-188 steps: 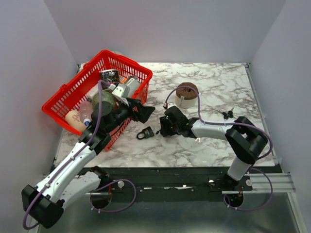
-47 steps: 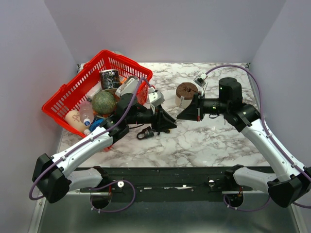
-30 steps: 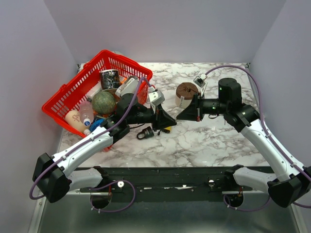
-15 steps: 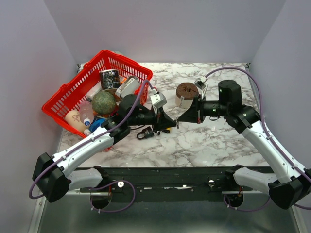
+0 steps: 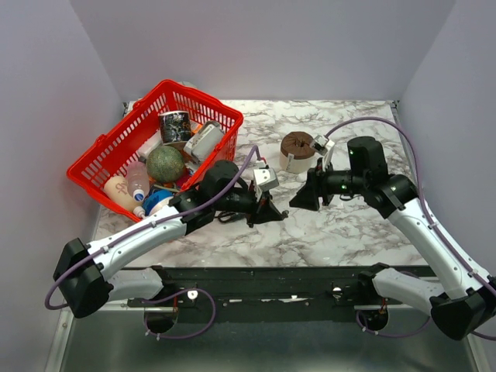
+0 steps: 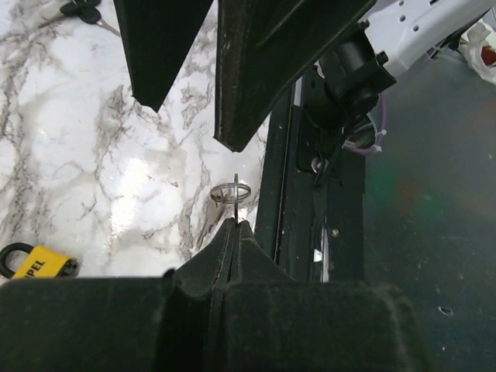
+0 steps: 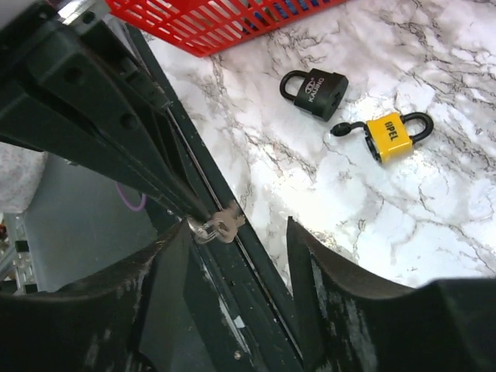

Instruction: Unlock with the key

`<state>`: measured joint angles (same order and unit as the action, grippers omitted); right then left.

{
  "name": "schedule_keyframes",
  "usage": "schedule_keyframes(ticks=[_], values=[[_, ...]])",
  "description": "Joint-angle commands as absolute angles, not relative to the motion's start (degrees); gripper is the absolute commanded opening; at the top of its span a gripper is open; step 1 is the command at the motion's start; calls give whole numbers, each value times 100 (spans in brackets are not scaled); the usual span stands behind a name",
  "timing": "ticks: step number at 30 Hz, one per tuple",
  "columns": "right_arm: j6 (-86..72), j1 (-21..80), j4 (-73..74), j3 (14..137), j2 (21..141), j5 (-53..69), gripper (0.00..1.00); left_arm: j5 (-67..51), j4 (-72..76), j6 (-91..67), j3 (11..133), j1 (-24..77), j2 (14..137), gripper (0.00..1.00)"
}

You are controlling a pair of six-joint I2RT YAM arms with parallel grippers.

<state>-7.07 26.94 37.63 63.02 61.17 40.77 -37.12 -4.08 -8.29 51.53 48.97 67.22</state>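
Observation:
My left gripper (image 5: 269, 212) is shut on the key (image 7: 225, 225). The silvery metal and its small ring (image 6: 231, 192) stick out past the shut tips (image 6: 235, 225), over the table's near edge. My right gripper (image 5: 299, 201) faces it, open and empty. In the right wrist view the key sits between the open fingers (image 7: 236, 226), close to the left one and touching neither. The yellow padlock (image 7: 387, 136) and the black padlock (image 7: 318, 85) lie flat on the marble beyond. The yellow one also shows in the left wrist view (image 6: 35, 263).
A red basket (image 5: 101, 151) full of objects stands at the back left, against my left arm. A brown tape roll (image 5: 297, 150) sits behind the right gripper. Spare black-headed keys (image 6: 81, 9) lie on the marble. The black front rail (image 5: 310, 279) runs just below the grippers.
Both grippers have moved toward the table's near edge, still tip to tip. The left one carried the key to the right and forward, and the right one came down and closer.

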Motion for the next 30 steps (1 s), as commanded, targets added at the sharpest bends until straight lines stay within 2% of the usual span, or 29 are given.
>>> schedule_keyframes(ticks=[1, 8, 22, 24, 25, 27, 28, 30], values=[[-378, 2803, 3578, 6074, 5827, 4069, 64, -3849, -624, -624, 5177, 5045, 6899, 0], [-114, 3189, 3674, 5889, 5897, 4149, 60, -3902, -721, -598, 5229, 5098, 7049, 0], [-62, 3559, 3481, 5572, 6187, 4025, 42, -3973, -738, -589, 5247, 5098, 7102, 0], [-70, 3568, 3437, 5546, 6196, 4051, 36, -3973, -747, -589, 5247, 5098, 7093, 0], [-79, 3568, 3419, 5528, 6188, 4069, 28, -3955, -738, -589, 5256, 5098, 7101, 0], [-97, 3577, 3358, 5476, 6179, 4113, 17, -3929, -747, -606, 5256, 5098, 7102, 0], [-131, 3577, 3331, 5449, 6161, 4131, 4, -3903, -747, -615, 5256, 5098, 7093, 0], [-184, 3568, 3192, 5335, 6117, 4131, 1, -3763, -756, -642, 5273, 5098, 7084, 0]])
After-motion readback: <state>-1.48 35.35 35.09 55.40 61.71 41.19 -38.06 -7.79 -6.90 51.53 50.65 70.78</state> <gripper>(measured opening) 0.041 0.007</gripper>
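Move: The left hand already holds the key, which sticks out about 1 cm to the right of its fingertips. From the open right hand, the key is some 3 cm back, 3 cm left and 2 cm lower. The yellow padlock lies on the table, roughly 12 cm ahead, 8 cm left and 19 cm below the right hand; the black padlock is about 8 cm farther left and 3 cm nearer the base. Right hand sinks about 5 cm, draws back 4 and pinches the key, as the left lowers it 3 cm. ##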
